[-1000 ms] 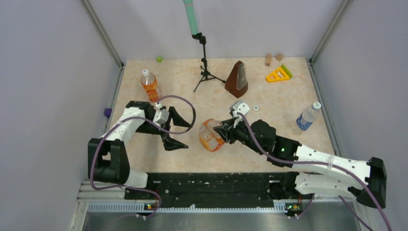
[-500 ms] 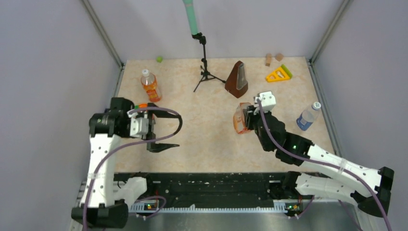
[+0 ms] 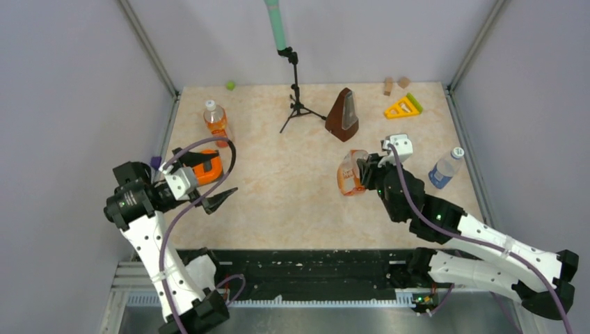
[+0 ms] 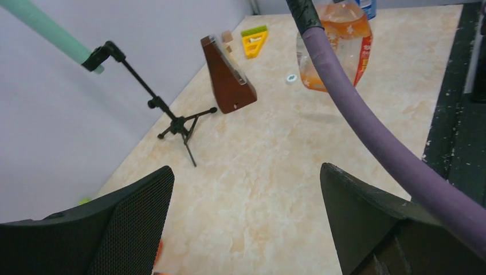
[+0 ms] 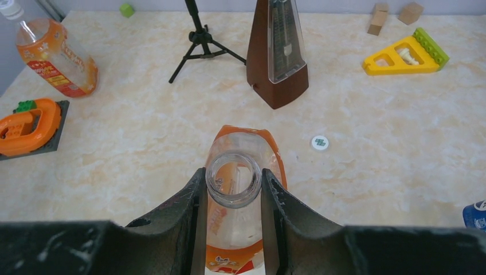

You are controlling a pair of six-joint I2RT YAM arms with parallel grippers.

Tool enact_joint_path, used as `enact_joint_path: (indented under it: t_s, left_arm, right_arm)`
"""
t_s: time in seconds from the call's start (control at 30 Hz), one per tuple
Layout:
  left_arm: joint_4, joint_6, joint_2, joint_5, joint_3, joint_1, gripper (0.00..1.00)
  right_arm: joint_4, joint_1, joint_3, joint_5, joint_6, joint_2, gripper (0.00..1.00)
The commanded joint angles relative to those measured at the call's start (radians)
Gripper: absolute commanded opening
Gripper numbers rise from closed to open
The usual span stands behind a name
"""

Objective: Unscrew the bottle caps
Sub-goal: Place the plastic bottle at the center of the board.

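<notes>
My right gripper (image 5: 234,182) is shut on the open, capless neck of the squat orange bottle (image 5: 243,149), holding it upright right of the table's centre (image 3: 348,175). A loose white cap (image 5: 320,142) lies on the table just beyond it. The slim orange bottle (image 3: 216,122) stands at the back left with its white cap (image 3: 209,105) on. The blue-labelled bottle (image 3: 442,171) stands at the right, its cap (image 3: 457,152) on. My left gripper (image 3: 214,178) hangs open and empty over the left side, far from every bottle (image 4: 246,172).
A brown metronome (image 3: 343,115) and a black tripod (image 3: 296,101) stand at the back centre. A yellow wedge (image 3: 402,106) and wooden blocks (image 3: 388,85) lie at the back right. An orange brick piece on a grey plate (image 3: 206,168) sits by my left gripper. A green block (image 3: 229,85) rests at the back edge.
My right gripper carried the squat bottle from the centre to the right and turned it upright. My left arm drew back to the left, its gripper still open.
</notes>
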Motion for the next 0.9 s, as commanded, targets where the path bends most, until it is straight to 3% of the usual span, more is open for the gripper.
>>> enact_joint_path:
  t_s: [0.0, 0.13, 0.37, 0.57, 0.77, 0.87]
  left_arm:
    - [-0.023, -0.026, -0.032, 0.120, -0.031, 0.112, 0.98]
    - [-0.021, -0.048, -0.076, 0.121, -0.062, 0.245, 0.98]
    - [-0.018, -0.067, 0.013, 0.126, -0.101, 0.250, 0.98]
    - [-0.018, -0.118, 0.090, 0.125, -0.110, 0.249, 0.98]
    - [-0.018, -0.126, 0.087, 0.127, -0.112, 0.194, 0.98]
    - [-0.018, -0.139, 0.101, 0.126, -0.102, 0.151, 0.98]
  right_arm:
    - [0.011, -0.005, 0.034, 0.003, 0.027, -0.034, 0.00]
    - [0.009, -0.005, 0.025, 0.036, 0.053, -0.031, 0.00]
    - [0.023, -0.054, 0.029, 0.267, -0.006, 0.021, 0.00]
    - [0.075, -0.340, 0.039, 0.037, -0.030, 0.109, 0.00]
    - [0.255, -0.496, 0.018, 0.021, -0.094, 0.265, 0.00]
    - [0.339, -0.599, -0.003, -0.106, -0.088, 0.327, 0.00]
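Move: My right hand already holds the uncapped bottle by its neck. I am taking it to bare table about 15 cm ahead, 14 cm to the right and 26 cm below. The loose cap lies some 16 cm ahead and 8 cm right, and the metronome 27 cm ahead, 2 cm left. The blue-label bottle stands 34 cm right, 6 cm ahead. From my empty left hand that bare spot is about 23 cm ahead, 55 cm right and 33 cm down. I barely stir at first, then swing my right hand to the right and forward, roughly 10 cm each way, sinking some 4 cm as I near the blue-label bottle. The wrist turns clockwise by nearly 30 degrees while my fingers keep their pinch on the neck. My left hand, empty and wide open, eases left, down and a little forward, fingers tipping downward. ##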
